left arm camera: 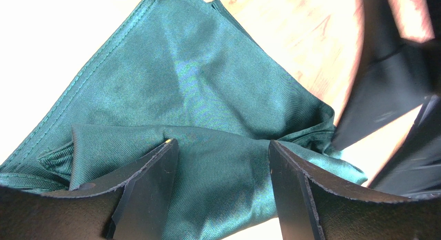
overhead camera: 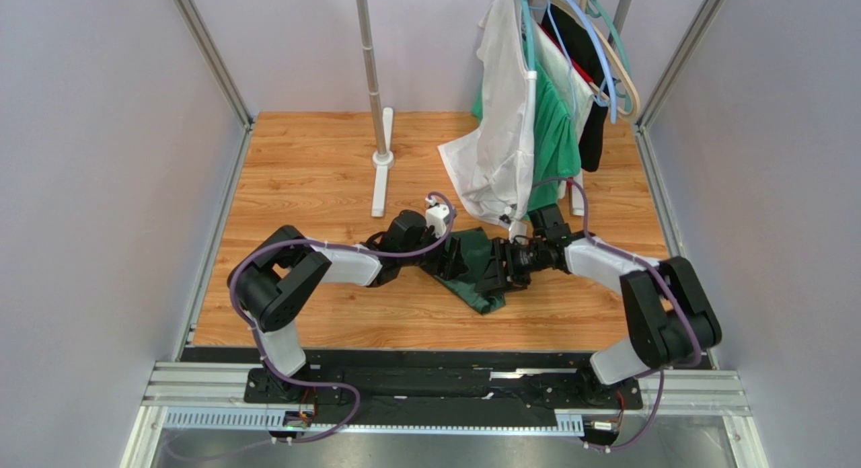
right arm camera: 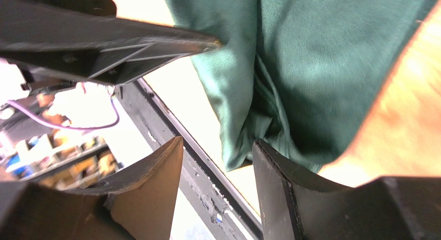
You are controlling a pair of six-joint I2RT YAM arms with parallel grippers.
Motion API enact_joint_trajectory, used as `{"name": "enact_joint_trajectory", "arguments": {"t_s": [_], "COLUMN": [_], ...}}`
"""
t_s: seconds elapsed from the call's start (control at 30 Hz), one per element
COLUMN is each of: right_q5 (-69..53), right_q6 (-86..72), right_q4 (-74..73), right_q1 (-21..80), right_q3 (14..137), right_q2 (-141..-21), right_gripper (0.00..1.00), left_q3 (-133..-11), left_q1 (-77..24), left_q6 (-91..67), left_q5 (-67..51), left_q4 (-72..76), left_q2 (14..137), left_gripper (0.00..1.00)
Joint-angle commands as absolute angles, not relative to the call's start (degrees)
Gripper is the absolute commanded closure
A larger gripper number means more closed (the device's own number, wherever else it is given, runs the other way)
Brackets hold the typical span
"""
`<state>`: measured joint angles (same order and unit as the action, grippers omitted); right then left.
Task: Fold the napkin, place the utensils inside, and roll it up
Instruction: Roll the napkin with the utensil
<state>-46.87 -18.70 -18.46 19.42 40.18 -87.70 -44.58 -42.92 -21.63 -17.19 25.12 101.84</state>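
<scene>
The napkin (overhead camera: 467, 258) is a dark green cloth lying bunched and partly folded on the wooden table, between my two grippers. My left gripper (overhead camera: 445, 248) stands open just over it; in the left wrist view (left arm camera: 222, 143) the folded napkin (left arm camera: 207, 100) fills the space under and between its fingers. My right gripper (overhead camera: 495, 269) meets the cloth from the right. In the right wrist view (right arm camera: 217, 141) it is open with nothing between its fingers, and the napkin (right arm camera: 310, 69) lies just beyond its fingertips. The utensils are out of view.
A rack at the back right holds a white garment (overhead camera: 500, 135) and a brighter green garment (overhead camera: 554, 135) on hangers, hanging close behind the right gripper. A white pole (overhead camera: 372, 75) stands at the back centre. Grey walls close both sides. A black rail (right arm camera: 196, 173) runs along the near table edge.
</scene>
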Motion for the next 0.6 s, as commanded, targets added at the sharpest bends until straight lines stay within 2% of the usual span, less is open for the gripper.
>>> {"name": "enact_joint_trajectory", "arguments": {"t_s": [0.0, 0.07, 0.1, 0.17, 0.2, 0.23, 0.3, 0.37, 0.47, 0.57], "right_q5": [-35.4, -30.7, -23.5, -13.5, -0.8, 4.8, 15.8, 20.4, 35.9, 40.4], "right_q6": [-20.0, -18.7, -18.5, -17.7, -17.0, -16.0, -13.6, -12.0, -6.9, -1.9], "right_q4": [-26.5, -28.9, -28.9, -26.3, -24.6, -22.3, -15.0, -11.4, -7.6, -3.0], "right_q1": [19.2, 21.0, 22.7, 32.0, 36.2, 43.6, 49.9, 56.3, 65.5, 70.5], "right_q3": [40.8, 41.1, 41.2, 40.5, 39.5, 38.2, 34.9, 34.8, 36.1, 37.6], "right_q2": [-76.0, -70.4, -64.9, -59.5, -57.4, -53.9, -53.0, -56.5, -65.5, -74.0], "right_gripper": [0.44, 0.44, 0.44, 0.44, 0.44, 0.44, 0.43, 0.43, 0.43, 0.42], "left_q3": [-45.0, -45.7, -46.2, -48.1, -48.6, -49.1, -49.6, -50.4, -52.1, -53.3], "left_q1": [-42.3, -41.8, -41.4, -40.6, -40.3, -40.2, -39.3, -38.8, -37.5, -36.6], "left_q6": [-22.4, -22.9, -23.1, -23.1, -23.3, -23.3, -23.6, -23.6, -23.3, -22.3], "left_q5": [-18.2, -19.0, -20.5, -21.9, -22.7, -22.9, -24.1, -25.1, -27.9, -28.9], "left_q4": [20.5, 19.3, 18.6, 15.1, 14.2, 13.6, 12.0, 9.9, 6.7, 3.4], "left_q2": [103.0, 103.2, 103.4, 104.1, 104.3, 104.4, 104.7, 105.1, 105.7, 106.5], "left_gripper": [0.26, 0.26, 0.26, 0.26, 0.26, 0.26, 0.26, 0.26, 0.27, 0.27]}}
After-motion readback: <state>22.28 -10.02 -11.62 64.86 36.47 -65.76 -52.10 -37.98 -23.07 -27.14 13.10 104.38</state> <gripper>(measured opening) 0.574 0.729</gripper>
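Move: Just below and behind the right hand lies the near end of the rolled napkin, about 3 cm back, level sideways and some 4 cm down. The napkin's far corner is about 9 cm ahead of this hand and the white shirt's hem about 12 cm ahead, both level sideways. The left hand already straddles the rolled edge, its middle roughly 1 cm under the finger point; from there the near end lies about 7 cm back and 7 cm right. Rising some 8 cm from the near end of the roll, the half-open right hand first drifts a little right, then swings left and slightly back. It comes down about 4 cm as its fingers turn clockwise from pointing left to forward-left, lining up above the roll. The left hand keeps its wide hold on the rolled edge, tilting about 10 degrees and easing barely 1 cm forward and left. ##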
